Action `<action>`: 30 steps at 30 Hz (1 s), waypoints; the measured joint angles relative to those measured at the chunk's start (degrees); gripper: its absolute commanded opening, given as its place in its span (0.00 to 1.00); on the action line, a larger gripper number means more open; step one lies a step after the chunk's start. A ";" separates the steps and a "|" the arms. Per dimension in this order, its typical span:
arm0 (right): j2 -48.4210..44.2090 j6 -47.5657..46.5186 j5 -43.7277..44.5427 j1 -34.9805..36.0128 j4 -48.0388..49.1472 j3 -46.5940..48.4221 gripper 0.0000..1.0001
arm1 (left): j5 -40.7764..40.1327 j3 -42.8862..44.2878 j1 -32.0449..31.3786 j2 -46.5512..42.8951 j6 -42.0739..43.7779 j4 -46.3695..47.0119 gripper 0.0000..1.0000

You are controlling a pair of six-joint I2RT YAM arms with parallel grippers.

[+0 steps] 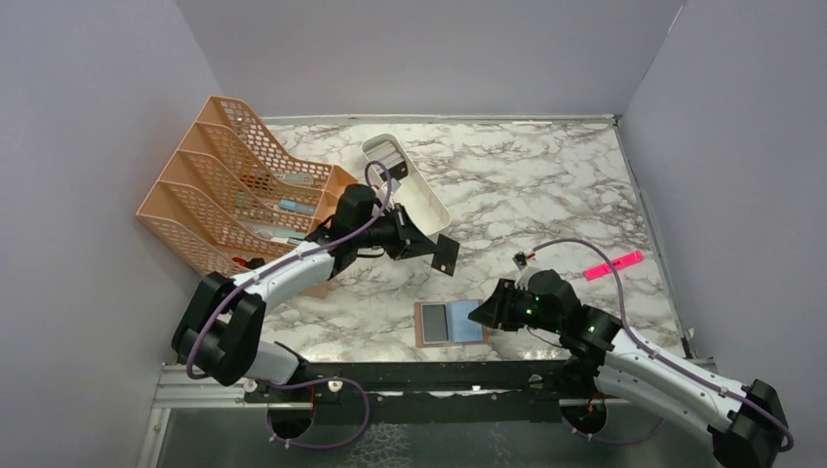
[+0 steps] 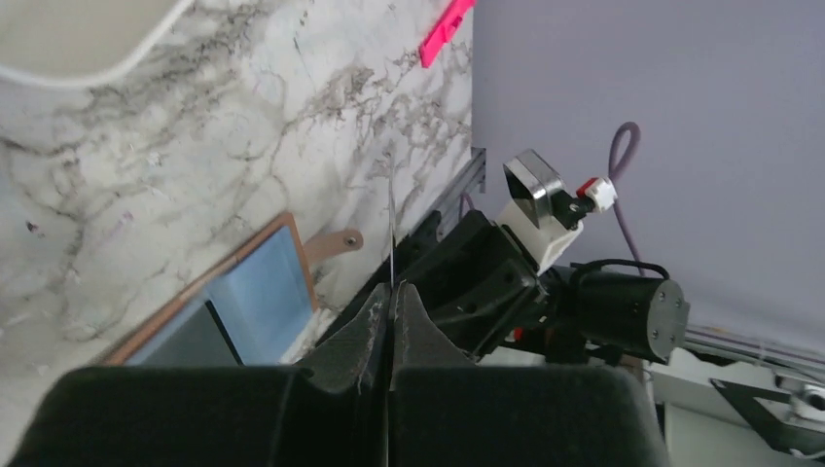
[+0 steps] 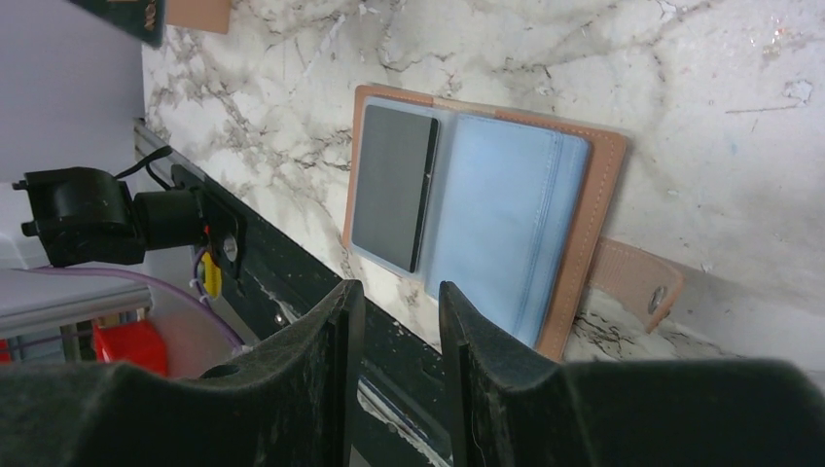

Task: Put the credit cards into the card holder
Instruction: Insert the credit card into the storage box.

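Note:
The card holder [image 1: 426, 325] lies open near the table's front edge, tan with clear pockets. The right wrist view shows a dark card [image 3: 394, 190] in its left pocket and an empty, bluish clear one on the right, with the snap strap [image 3: 637, 282] sticking out. Over the middle of the table, my left gripper [image 1: 432, 248] is shut on another dark credit card [image 1: 446, 256]. That card shows edge-on as a thin line [image 2: 391, 219] in the left wrist view. My right gripper [image 1: 481, 314] stands open and holds nothing at the holder's right edge. A grey card [image 1: 387, 156] lies in the white tray.
The white oblong tray [image 1: 417, 195] stands behind the left gripper. An orange mesh file rack [image 1: 229, 185] fills the back left. A pink highlighter [image 1: 614, 265] lies at the right, near the wall. Grey walls close in three sides.

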 measured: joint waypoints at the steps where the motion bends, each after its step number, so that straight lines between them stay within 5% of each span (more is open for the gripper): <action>1: -0.26 0.33 -0.11 0.00 0.00 -0.48 0.39 | 0.81 -1.27 -0.04 -0.24 -1.20 0.79 0.00; 15: -0.37 3.58 -0.17 0.00 2.23 -2.16 0.38 | -0.24 -23.65 -2.01 -18.67 -15.39 10.82 0.00; 30: 10.16 -0.26 4.42 0.00 -1.01 0.52 0.34 | -17.03 -31.95 -13.31 -16.26 -17.68 17.33 0.00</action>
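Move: The card holder lies open on the table with its middle about 12 cm back from the left gripper, 3 cm to its right and 17 cm below. The white tray stands about 16 cm ahead of the left gripper and 6 cm to its left, 16 cm below. From the right gripper the card holder is level fore and aft, some 7 cm to the left and 8 cm below, and its strap lies 3 cm ahead, 1 cm right and equally low. Bring the left gripper, still shut on the black card, back about 10 cm: nearly level at first, then sinking some 8 cm towards the card holder's left pocket, turning the wrist slightly. Late on, lower the half-open right gripper about 4 cm towards the holder's right side, narrowing its fingers only a little. ##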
